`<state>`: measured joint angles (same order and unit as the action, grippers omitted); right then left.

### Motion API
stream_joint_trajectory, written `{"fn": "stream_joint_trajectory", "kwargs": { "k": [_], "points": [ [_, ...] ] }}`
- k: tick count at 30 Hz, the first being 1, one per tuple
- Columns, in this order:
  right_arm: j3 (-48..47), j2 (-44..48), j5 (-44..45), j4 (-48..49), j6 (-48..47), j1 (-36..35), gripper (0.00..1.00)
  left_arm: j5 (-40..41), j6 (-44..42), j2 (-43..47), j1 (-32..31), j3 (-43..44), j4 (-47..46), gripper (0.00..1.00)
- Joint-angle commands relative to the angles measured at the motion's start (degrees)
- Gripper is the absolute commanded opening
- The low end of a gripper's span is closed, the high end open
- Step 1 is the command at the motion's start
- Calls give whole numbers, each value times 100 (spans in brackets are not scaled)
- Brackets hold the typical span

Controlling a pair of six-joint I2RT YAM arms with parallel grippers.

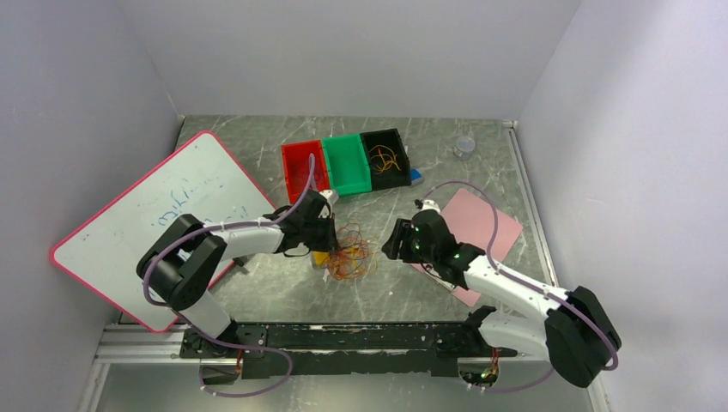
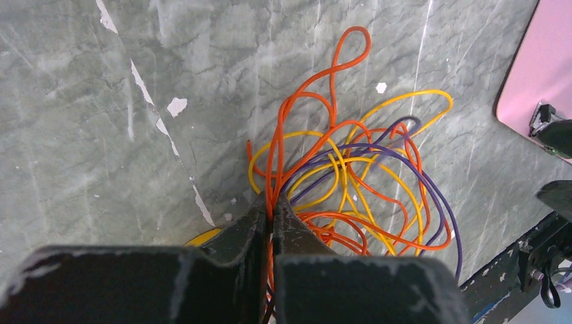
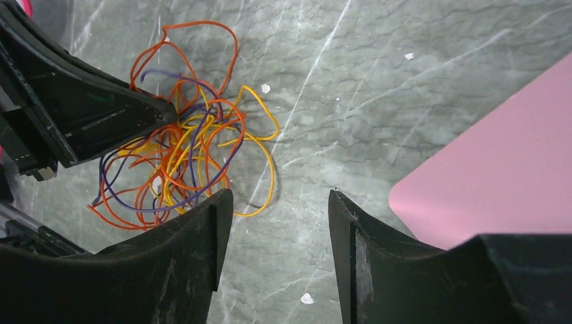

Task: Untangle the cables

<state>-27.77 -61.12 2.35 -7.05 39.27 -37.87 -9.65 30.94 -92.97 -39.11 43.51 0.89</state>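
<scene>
The cables (image 1: 350, 254) lie as a loose tangle of orange, yellow and purple loops (image 2: 357, 182) on the marble table, between the two arms. My left gripper (image 2: 272, 202) is shut on orange strands at the tangle's left edge; in the top view the left gripper (image 1: 324, 245) sits right against the pile. My right gripper (image 3: 280, 199) is open with nothing between its fingers, hovering over bare table to the right of the cables (image 3: 182, 155). From above, the right gripper (image 1: 397, 240) stands a short way from the tangle.
Red (image 1: 305, 168), green (image 1: 348, 161) and black (image 1: 386, 158) bins stand at the back; the black one holds some wires. A whiteboard (image 1: 154, 219) lies at the left, a pink sheet (image 1: 476, 227) under the right arm. A small yellow object (image 2: 202, 236) peeks out beside the left fingers.
</scene>
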Motion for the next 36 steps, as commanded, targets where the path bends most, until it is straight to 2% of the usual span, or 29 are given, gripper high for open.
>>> {"fn": "stream_joint_trajectory", "kwargs": {
  "k": [1, 10, 26, 32, 36],
  "points": [
    [37, -420, -136, 720, -67, -110, 57, 53, 116, 150, -3, -169, -296, 7],
    [-437, -1523, -106, 1394, -490, -67, 55, 91, 9, 200, -4, -238, -273, 7],
    [-780, -2693, -415, 1957, -617, 77, 41, 87, -53, 196, -3, -255, -290, 7],
    [-735, -2853, -540, 2112, -585, 101, 30, 72, -63, 157, -4, -222, -297, 7],
    [-666, -2829, -547, 2206, -574, 109, 18, 73, -88, 127, -3, -196, -282, 7]
  ]
}}
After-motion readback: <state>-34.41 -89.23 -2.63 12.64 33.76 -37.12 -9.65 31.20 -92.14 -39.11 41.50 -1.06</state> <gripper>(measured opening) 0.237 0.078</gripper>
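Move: The right hand's target is the yellow loop at the tangle's right edge, about 5 cm ahead of it, 5 cm to its left and 7 cm below. The tangle's middle lies some 3 cm ahead and 11 cm left, the yellow block 3 cm ahead and 17 cm left, and the pink clipboard 5 cm ahead and 15 cm right. From the left hand, already pinching the tangle, the loop is roughly 9 cm right, level fore and aft, and 1 cm lower. The right hand first sinks and slides left, then reaches forward too, about 5 cm each way in all, its wrist barely turning, so that its fingertips come down around the loose yellow loop and close on it from about half open to nearly shut. The left hand stays put just above the table, shut on its bunch of orange and purple cable, holding the tangle while the right fingers take the loop. ##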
